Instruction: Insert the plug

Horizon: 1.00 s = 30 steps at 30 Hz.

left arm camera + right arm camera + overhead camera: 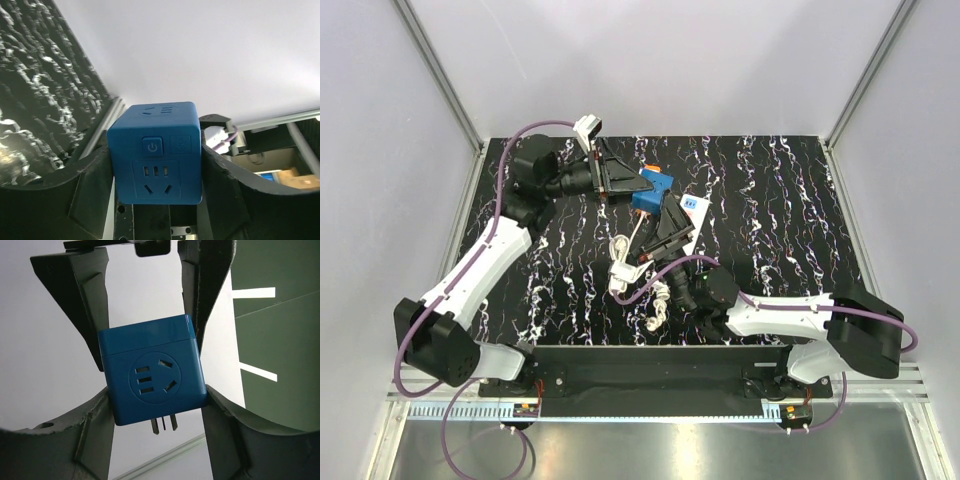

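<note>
The blue cube plug (651,194) hangs in the air above the black marbled table (790,200), between both grippers. My left gripper (638,186) reaches in from the left and my right gripper (662,216) comes up from below. In the left wrist view the plug (156,150) shows its power button and socket face, and my left gripper (156,167) presses its fingers on both side walls. In the right wrist view the plug (152,372) has its metal prongs (164,424) pointing down, my right gripper (157,399) is shut on its sides, and the left fingers (82,300) clamp its upper part.
A white power strip (696,212) lies on the table, partly hidden behind my right gripper. A white cable (620,262) coils in front of it, near the middle of the table. Something small and orange (651,168) shows just behind the plug. Grey walls enclose the table.
</note>
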Available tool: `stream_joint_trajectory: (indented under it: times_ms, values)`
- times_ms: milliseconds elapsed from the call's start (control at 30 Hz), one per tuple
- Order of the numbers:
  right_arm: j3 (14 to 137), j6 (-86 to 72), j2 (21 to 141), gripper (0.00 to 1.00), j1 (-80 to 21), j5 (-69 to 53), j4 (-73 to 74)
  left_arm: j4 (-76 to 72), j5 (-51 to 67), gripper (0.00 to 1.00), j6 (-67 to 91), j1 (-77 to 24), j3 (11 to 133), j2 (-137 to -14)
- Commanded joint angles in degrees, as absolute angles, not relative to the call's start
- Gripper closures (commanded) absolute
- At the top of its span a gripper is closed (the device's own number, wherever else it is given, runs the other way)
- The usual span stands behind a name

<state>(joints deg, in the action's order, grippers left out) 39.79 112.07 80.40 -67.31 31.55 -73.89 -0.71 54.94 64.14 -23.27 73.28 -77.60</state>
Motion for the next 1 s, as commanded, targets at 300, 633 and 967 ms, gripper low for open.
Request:
stream_joint_trajectory:
  times_ms: [300, 633, 967]
  values:
    - [39.7, 106.2, 79.9, 0.7, -68.0, 31.2, -83.9, -14.1, 60.6, 1.0, 72.4, -25.0, 74.0, -77.8]
    - [38.1, 97.6, 76.8, 0.01, -68.0, 39.3, -70.2, -6.7, 62.1, 1.0, 66.6, -22.0, 77.0, -78.3]
    - [38.8, 67.9, 61.0, 0.0, -68.2, 42.1, -36.4, -1.5, 63.0, 1.0, 60.3, -17.6, 84.8, -79.5]
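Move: My left fingers already hold the blue cube plug almost at the hand point, about 1 cm to its right; for my right fingers, also gripping it, it sits about 1 cm ahead, 1 cm left and 1 cm above. From my left hand the orange strip lies about 25 cm ahead, straight on, some 32 cm below. The white strip is about 10 cm ahead and 8 cm right at the same depth. I hand the blue cube over: my left fingers keep their pinch and hold nearly still while my right fingers open wide and let go. Then my left hand carries the cube up about 4 cm, a little left and forward. My right hand draws away down and right, some 5 cm, its fingers tipping down roughly 25 degrees. ##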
